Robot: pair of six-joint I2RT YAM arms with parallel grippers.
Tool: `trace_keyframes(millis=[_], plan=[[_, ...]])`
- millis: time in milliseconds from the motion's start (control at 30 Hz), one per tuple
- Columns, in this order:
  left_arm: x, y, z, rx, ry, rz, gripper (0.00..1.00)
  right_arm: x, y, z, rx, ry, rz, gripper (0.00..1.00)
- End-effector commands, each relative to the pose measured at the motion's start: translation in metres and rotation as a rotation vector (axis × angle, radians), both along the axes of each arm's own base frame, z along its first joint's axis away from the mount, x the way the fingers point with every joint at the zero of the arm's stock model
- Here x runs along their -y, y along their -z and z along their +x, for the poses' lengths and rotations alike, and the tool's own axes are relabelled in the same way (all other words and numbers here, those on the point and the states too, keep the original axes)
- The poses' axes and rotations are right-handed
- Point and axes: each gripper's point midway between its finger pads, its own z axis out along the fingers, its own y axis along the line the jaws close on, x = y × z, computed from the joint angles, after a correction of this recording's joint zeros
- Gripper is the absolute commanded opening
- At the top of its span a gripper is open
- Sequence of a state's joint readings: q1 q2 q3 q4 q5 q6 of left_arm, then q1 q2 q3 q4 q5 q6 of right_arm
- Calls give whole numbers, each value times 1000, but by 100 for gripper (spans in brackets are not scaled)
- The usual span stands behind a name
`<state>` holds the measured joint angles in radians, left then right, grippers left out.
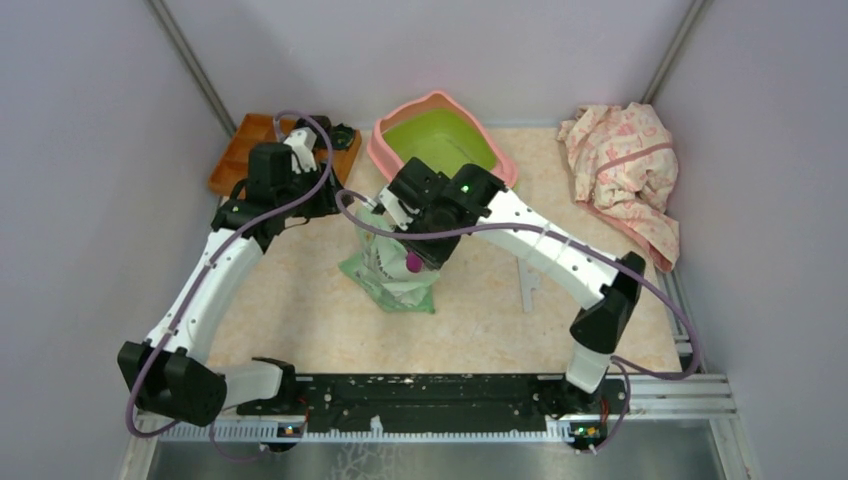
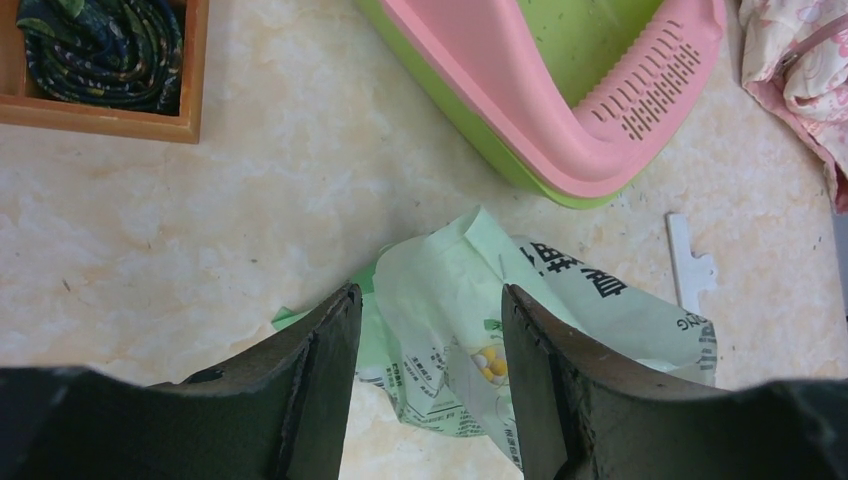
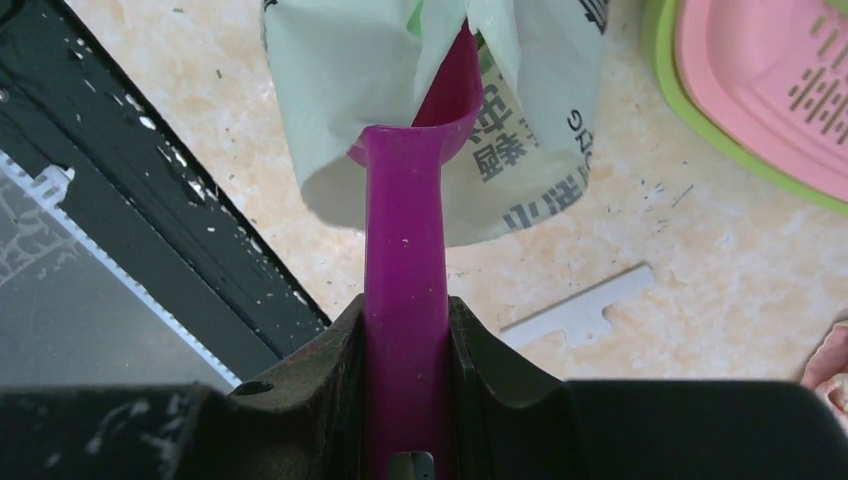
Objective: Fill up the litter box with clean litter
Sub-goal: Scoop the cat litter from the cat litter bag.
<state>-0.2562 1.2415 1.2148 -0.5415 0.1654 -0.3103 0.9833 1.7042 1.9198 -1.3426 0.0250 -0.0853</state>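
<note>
The litter box [image 1: 440,140], a lime green basin with a pink rim, stands at the back centre; its slotted pink grate [image 2: 655,85] shows in the left wrist view. The basin looks bare and the litter is hidden from view. A pale green printed bag [image 1: 395,278] stands in front of the box. My right gripper [image 3: 405,305] is shut on the handle of a purple scoop [image 3: 405,200], whose bowl reaches into the bag's mouth [image 3: 440,60]. My left gripper [image 2: 430,300] hangs open above the bag's folded top [image 2: 450,290], holding nothing.
An orange-brown wooden tray [image 1: 240,150] with dark cloth in it sits at the back left. A pink flowered cloth [image 1: 625,170] lies at the back right. A flat grey metal strip [image 1: 527,285] lies right of the bag. A black rail [image 1: 430,395] runs along the near edge.
</note>
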Motion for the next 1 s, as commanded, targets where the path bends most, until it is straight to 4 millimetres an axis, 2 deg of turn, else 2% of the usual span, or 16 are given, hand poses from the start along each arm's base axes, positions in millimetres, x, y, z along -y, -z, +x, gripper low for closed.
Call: trace_keyframes(millis=[0,133,333,533,733,967], plan=[[-7,0,0,36,-11,15,59,-13,7,8,-19,-13,10,0],[-6,9,0,24,-10,13,59,-7,26,12,-33,4,-68,0],[-4,17,3,9,1,17,59,-12,18,25,11,22,-73,0],[-8,20,5,6,-7,47,58,-21,51,30,-46,1,-141,0],[-8,25,4,-2,-8,46,58,-30,74,41,-87,-14,-164,0],[-10,27,5,-2,-14,56,58,-43,91,51,-112,-25,-165,0]])
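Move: The litter bag, standing open with the scoop's blade already in its mouth, has its middle about 3 cm ahead of the right hand, 4 cm to its left and 14 cm below. The litter box lies some 25 cm ahead and 4 cm right, the grey scraper about 2 cm ahead and 21 cm right, both roughly 20 cm lower. From the left hand the bag is about 10 cm back, 10 cm right and 17 cm below. Into the litter bag goes the scoop, handle still gripped by the right hand, which drives down about 9 cm while easing some 4 cm forward and a little left, nearly pausing after the first third before plunging on. The wrist tips about 15 degrees until the fingers point almost straight down, and they end in among the bag's mouth folds. Beside the bag, the open left hand sinks 2 to 3 cm without touching it. ##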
